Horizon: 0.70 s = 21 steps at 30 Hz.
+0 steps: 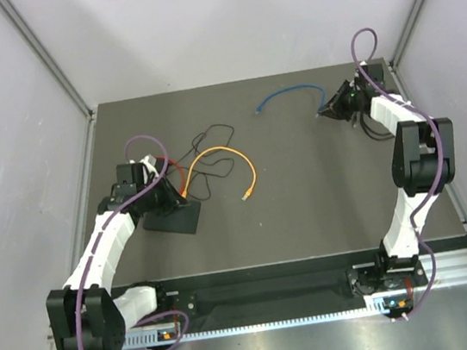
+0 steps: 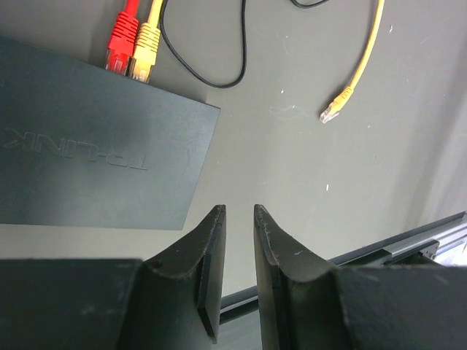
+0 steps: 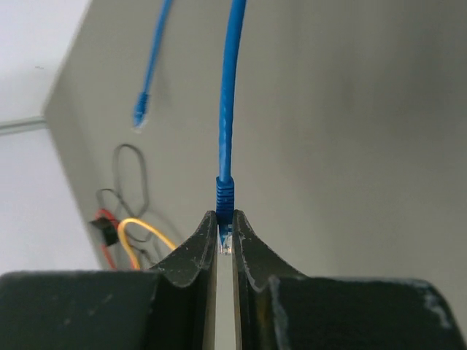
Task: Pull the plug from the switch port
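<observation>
The switch (image 1: 172, 220) (image 2: 87, 160) is a flat black slab lying at the table's left. A red plug (image 2: 122, 40) and a yellow plug (image 2: 146, 47) sit side by side in its ports. My left gripper (image 1: 172, 203) (image 2: 239, 213) hovers just beside the switch's corner, open by a narrow gap with nothing between its fingers. At the far right, my right gripper (image 1: 326, 110) (image 3: 225, 222) is shut on a blue plug (image 3: 225, 193), well away from the switch. The blue cable (image 1: 291, 91) (image 3: 228, 87) trails off to its loose other end (image 3: 140, 113).
The yellow-orange cable (image 1: 217, 153) loops across the table's middle, and its free plug (image 1: 247, 194) (image 2: 334, 111) lies on the mat. A thin black cord (image 1: 210, 135) (image 2: 211, 73) curls behind the switch. Walls close in on both sides, and a metal rail (image 1: 321, 302) runs along the near edge.
</observation>
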Each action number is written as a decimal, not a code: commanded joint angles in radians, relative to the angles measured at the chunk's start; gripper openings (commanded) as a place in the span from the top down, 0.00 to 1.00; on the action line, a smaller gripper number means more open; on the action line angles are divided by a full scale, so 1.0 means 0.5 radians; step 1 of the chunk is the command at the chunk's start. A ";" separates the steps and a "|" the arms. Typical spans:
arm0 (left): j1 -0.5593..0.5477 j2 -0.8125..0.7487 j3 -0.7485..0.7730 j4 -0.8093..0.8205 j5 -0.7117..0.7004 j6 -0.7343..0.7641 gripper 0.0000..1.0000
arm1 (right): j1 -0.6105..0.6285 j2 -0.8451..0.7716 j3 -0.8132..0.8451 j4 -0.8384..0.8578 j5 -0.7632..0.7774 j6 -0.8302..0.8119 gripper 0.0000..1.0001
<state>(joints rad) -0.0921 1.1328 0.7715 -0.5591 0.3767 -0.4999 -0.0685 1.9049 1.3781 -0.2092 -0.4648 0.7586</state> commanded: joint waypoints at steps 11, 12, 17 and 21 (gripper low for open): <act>0.012 0.078 0.000 0.133 0.020 -0.080 0.73 | -0.035 0.399 0.606 -0.547 0.242 -0.545 0.75; 0.009 0.084 0.003 0.130 0.017 -0.083 0.73 | -0.032 0.399 0.615 -0.566 0.279 -0.542 0.66; 0.009 0.124 0.040 0.112 0.007 -0.089 0.73 | 0.014 0.320 0.716 -0.765 0.546 -0.636 0.36; 0.009 0.146 0.049 0.112 0.004 -0.095 0.73 | 0.121 0.203 0.763 -0.931 0.718 -0.747 0.27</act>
<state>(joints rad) -0.0921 1.1988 0.7715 -0.5381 0.3767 -0.5434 -0.0521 2.0968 1.6989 -0.6003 -0.2012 0.4564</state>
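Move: My right hand still holds the blue plug. The bare patch of table it is taken to lies about 3 cm to the right, 1 cm ahead and 7 cm below. At the same table depth, the black plug is some 11 cm right and 1 cm ahead, the black cable coil 18 cm right and 1 cm back. The blue cable's other end is 18 cm left, 8 cm ahead. From my left hand that patch is roughly 23 cm ahead, 47 cm right and 6 cm down. I carry the blue plug down and to the right with my right hand, about 5 cm each way, towards the bare table short of the black plug, and let go by spreading my nearly shut fingers wide. As I go I roll the hand some 20 degrees, left side sinking, so the fingers point more steeply down; the sinking ends with a slight lift. ##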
